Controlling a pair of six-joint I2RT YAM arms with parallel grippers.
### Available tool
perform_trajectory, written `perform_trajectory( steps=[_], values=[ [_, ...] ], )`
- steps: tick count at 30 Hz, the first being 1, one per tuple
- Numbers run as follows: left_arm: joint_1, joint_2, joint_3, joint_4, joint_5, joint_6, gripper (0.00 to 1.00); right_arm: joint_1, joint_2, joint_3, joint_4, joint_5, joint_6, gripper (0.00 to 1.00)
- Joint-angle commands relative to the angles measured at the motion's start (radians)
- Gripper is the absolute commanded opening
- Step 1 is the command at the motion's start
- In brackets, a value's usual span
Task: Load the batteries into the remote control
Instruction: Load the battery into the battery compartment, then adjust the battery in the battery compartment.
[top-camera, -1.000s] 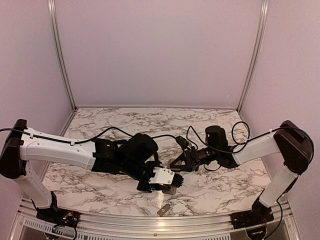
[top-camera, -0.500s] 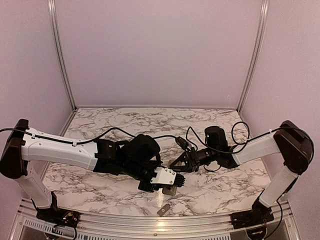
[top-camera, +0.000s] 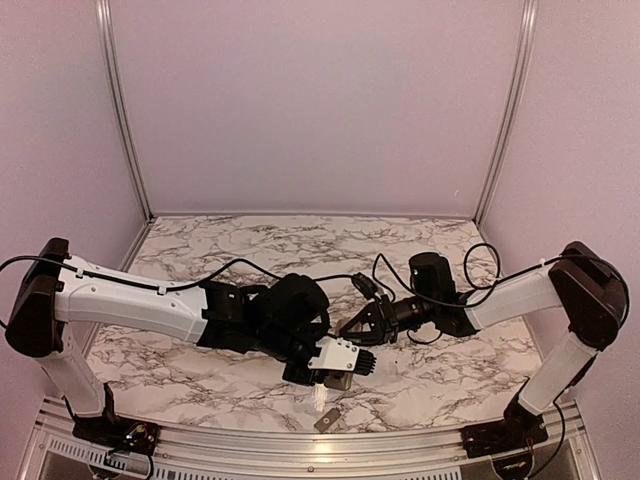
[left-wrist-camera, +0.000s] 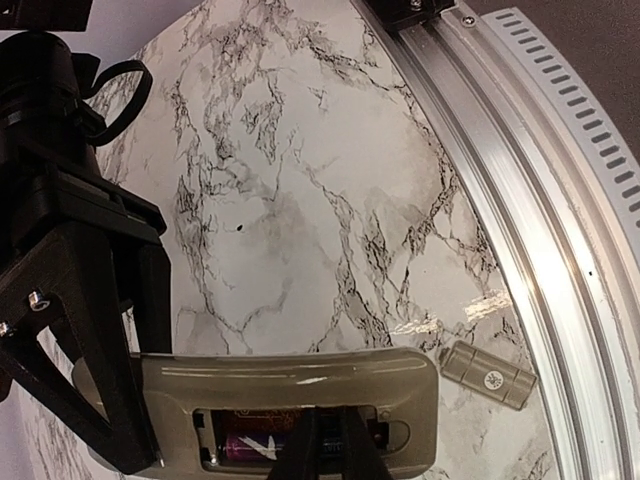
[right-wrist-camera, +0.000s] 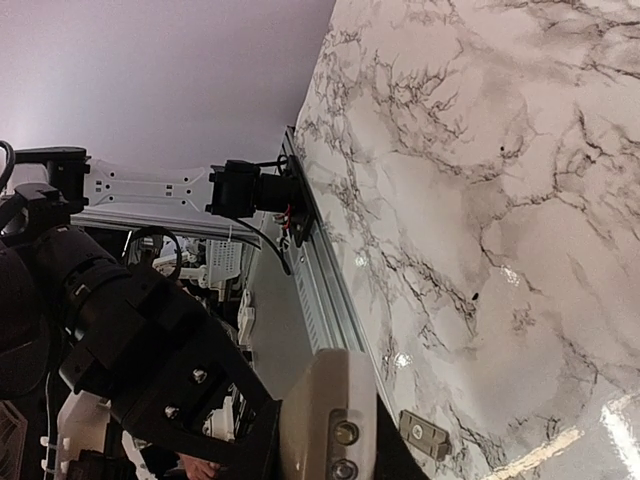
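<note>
The remote control (left-wrist-camera: 290, 385) is held off the table with its grey-beige back toward the left wrist camera. My right gripper (right-wrist-camera: 335, 445) is shut on one end of it (right-wrist-camera: 330, 410). In the open recess lies a purple-labelled battery (left-wrist-camera: 245, 447). My left gripper (left-wrist-camera: 326, 455) has its two dark fingers nearly together, tips inside the recess over that battery. No separate cell shows between them. From above, the left gripper (top-camera: 338, 368) covers most of the remote (top-camera: 340, 382), and the right gripper (top-camera: 354, 334) sits just behind it.
A small flat grey cover piece (left-wrist-camera: 488, 375) lies on the marble table by the near aluminium rail (left-wrist-camera: 560, 200); it also shows as the cover (top-camera: 327, 419) from above and the cover (right-wrist-camera: 420, 433) in the right wrist view. Cables loop behind the right arm (top-camera: 480, 262).
The left arm has shifted slightly right and toward the near edge, and its fingers have drawn closer together over the recess. The right arm and the remote have held still.
</note>
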Motion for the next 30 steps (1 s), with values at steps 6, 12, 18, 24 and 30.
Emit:
perform_trajectory(
  steps=[6, 12, 18, 24, 30],
  values=[
    [0.006, 0.024, 0.036, -0.112, -0.05, -0.05, 0.17, 0.018, -0.078, 0.041, -0.028, -0.024, -0.034, 0.0],
    [0.004, -0.122, 0.01, -0.015, -0.012, -0.12, 0.35, -0.016, -0.074, 0.046, -0.061, 0.041, -0.065, 0.0],
    [0.012, -0.28, -0.095, 0.177, -0.102, -0.249, 0.5, -0.034, -0.078, 0.047, -0.074, 0.076, -0.092, 0.0],
    [0.072, -0.401, -0.245, 0.375, -0.345, -0.623, 0.99, -0.048, -0.117, 0.048, -0.07, 0.118, -0.127, 0.0],
    [0.128, -0.283, -0.114, 0.176, -0.181, -0.832, 0.99, -0.059, -0.179, 0.055, -0.113, 0.172, -0.199, 0.0]
  ],
)
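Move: In the open battery compartment of the remote, the loaded battery lies right at the left fingertips, about 1 cm ahead and 1 cm below; the right gripper holds the remote some 7 cm ahead. On the table, 12 cm down, the battery cover lies about 11 cm back and 1 cm left; the spare battery, hidden, about 9 cm ahead and 3 cm right. From the right hand the loaded battery is 6 cm back, 1 cm left and slightly below. Coming free of the loaded battery, the left hand hardly shifts at first, then rises fast by about 12 cm, swinging forward and left away from the remote while its fingers open wide and turn counter-clockwise, from steeply down to nearer level. The right hand keeps its grip and takes the remote about 4 cm up and forward, tilting slightly. ##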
